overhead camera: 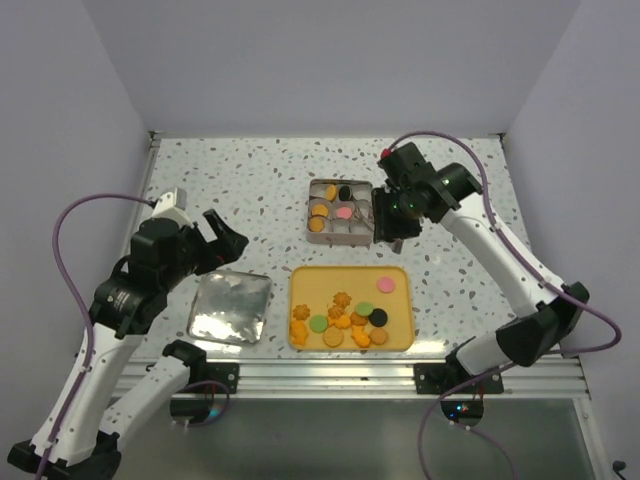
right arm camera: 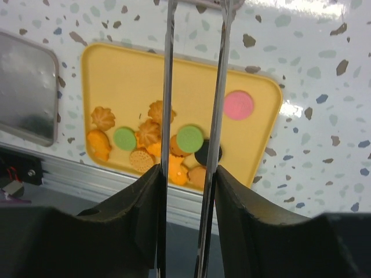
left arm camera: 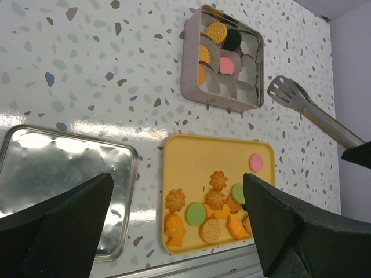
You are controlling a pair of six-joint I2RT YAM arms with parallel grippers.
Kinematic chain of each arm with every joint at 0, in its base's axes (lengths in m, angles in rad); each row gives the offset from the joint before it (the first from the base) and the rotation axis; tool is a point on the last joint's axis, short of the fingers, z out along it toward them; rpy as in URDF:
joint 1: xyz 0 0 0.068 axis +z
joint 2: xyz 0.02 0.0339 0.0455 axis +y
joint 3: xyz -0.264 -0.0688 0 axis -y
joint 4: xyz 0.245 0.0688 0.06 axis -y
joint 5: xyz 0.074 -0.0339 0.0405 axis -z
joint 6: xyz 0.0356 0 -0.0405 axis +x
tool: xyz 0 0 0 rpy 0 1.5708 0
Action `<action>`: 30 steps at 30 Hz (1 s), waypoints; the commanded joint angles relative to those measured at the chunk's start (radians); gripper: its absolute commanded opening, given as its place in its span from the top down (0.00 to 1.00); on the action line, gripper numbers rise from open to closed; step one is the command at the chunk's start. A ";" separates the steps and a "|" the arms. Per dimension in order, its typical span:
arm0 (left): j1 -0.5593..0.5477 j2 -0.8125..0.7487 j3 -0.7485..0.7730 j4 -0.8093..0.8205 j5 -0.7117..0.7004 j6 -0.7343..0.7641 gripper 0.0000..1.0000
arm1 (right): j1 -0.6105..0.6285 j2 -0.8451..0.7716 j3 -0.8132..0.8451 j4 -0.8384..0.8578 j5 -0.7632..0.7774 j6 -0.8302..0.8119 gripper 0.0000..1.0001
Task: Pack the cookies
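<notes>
The cookies [overhead camera: 345,320] lie loose along the near part of a yellow tray [overhead camera: 340,280]: orange flower and round shapes, green discs, a black disc and a pink disc [right arm camera: 239,105] set apart. A few more sit in the paper cups of a square tin box [overhead camera: 308,215] behind the tray. My right gripper [overhead camera: 395,225] hangs just right of the box, shut on a pair of metal tongs [right arm camera: 168,87]. The tongs' arms run up between its fingers, their tips out of the right wrist view. My left gripper [overhead camera: 222,240] is open and empty above the table at the left.
A shiny metal lid [overhead camera: 232,308] lies flat left of the tray, below my left gripper. The aluminium rail [overhead camera: 380,375] marks the table's near edge. White walls close the table's back and sides.
</notes>
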 commanded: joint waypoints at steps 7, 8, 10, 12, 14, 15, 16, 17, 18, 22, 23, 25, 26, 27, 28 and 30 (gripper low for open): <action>-0.005 0.054 0.142 -0.079 -0.094 -0.055 0.00 | 0.006 -0.289 -0.278 -0.031 -0.135 0.011 0.58; -0.005 0.065 0.177 -0.115 -0.092 -0.061 0.00 | 0.006 -0.309 -0.320 -0.031 -0.144 0.014 0.58; -0.005 0.079 0.197 -0.139 -0.090 -0.058 0.00 | 0.006 -0.363 -0.363 -0.031 -0.170 0.019 0.58; -0.005 0.061 0.206 -0.172 -0.107 -0.061 0.00 | 0.006 -0.404 -0.438 -0.015 -0.187 0.023 0.58; -0.005 0.029 0.202 -0.203 -0.113 -0.073 0.00 | 0.006 -0.424 -0.481 -0.027 -0.189 0.025 0.58; -0.003 0.016 0.200 -0.209 -0.115 -0.084 0.00 | 0.005 -0.443 -0.490 -0.030 -0.192 0.032 0.58; -0.005 0.006 0.190 -0.212 -0.112 -0.087 0.00 | 0.006 -0.453 -0.499 -0.032 -0.195 0.036 0.58; -0.005 -0.005 0.184 -0.212 -0.109 -0.087 0.00 | 0.006 -0.458 -0.510 -0.034 -0.196 0.039 0.57; -0.005 -0.024 0.179 -0.212 -0.106 -0.087 0.00 | 0.008 -0.466 -0.515 -0.034 -0.196 0.048 0.57; -0.005 -0.042 0.164 -0.219 -0.084 -0.072 0.00 | 0.023 -0.454 -0.519 -0.043 -0.175 0.063 0.55; -0.005 -0.045 0.162 -0.217 -0.077 -0.066 0.00 | 0.026 -0.449 -0.521 -0.043 -0.170 0.071 0.55; -0.005 -0.045 0.162 -0.215 -0.043 -0.060 0.00 | 0.051 -0.437 -0.518 -0.052 -0.161 0.103 0.55; -0.005 -0.045 0.162 -0.215 -0.029 -0.055 0.00 | 0.066 -0.424 -0.516 -0.058 -0.146 0.120 0.55; -0.003 -0.044 0.162 -0.212 0.000 -0.046 0.00 | 0.110 -0.423 -0.515 -0.057 -0.134 0.137 0.55; -0.005 -0.044 0.162 -0.212 0.009 -0.040 0.00 | 0.138 -0.418 -0.516 -0.057 -0.117 0.178 0.55; -0.005 -0.053 0.153 -0.202 0.021 -0.014 0.00 | 0.217 -0.398 -0.516 -0.058 -0.074 0.233 0.55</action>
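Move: The right hand holds metal tongs whose tips reach down ahead and to the left of it. The green cookie it seems to make for lies about 15 cm back, 2 cm left and 20 cm below the hand. The pink cookie is roughly 10 cm back and 3 cm right, the black cookie 17 cm back and 1 cm right; the cookie box's middle is 7 cm ahead and 7 cm left. From the left hand, the green cookie is some 28 cm right, 13 cm back. Still gripping the tongs, the right hand carries them away from the cookie box towards the near-right cookies in the yellow tray, about 14 cm back, sinking some 6 cm and first drifting right, then edging left. Its wrist tips the tongs over 10 degrees steeper; touch on a cookie can't be seen. The empty, open left hand rises and draws back about 3.5 cm each. ##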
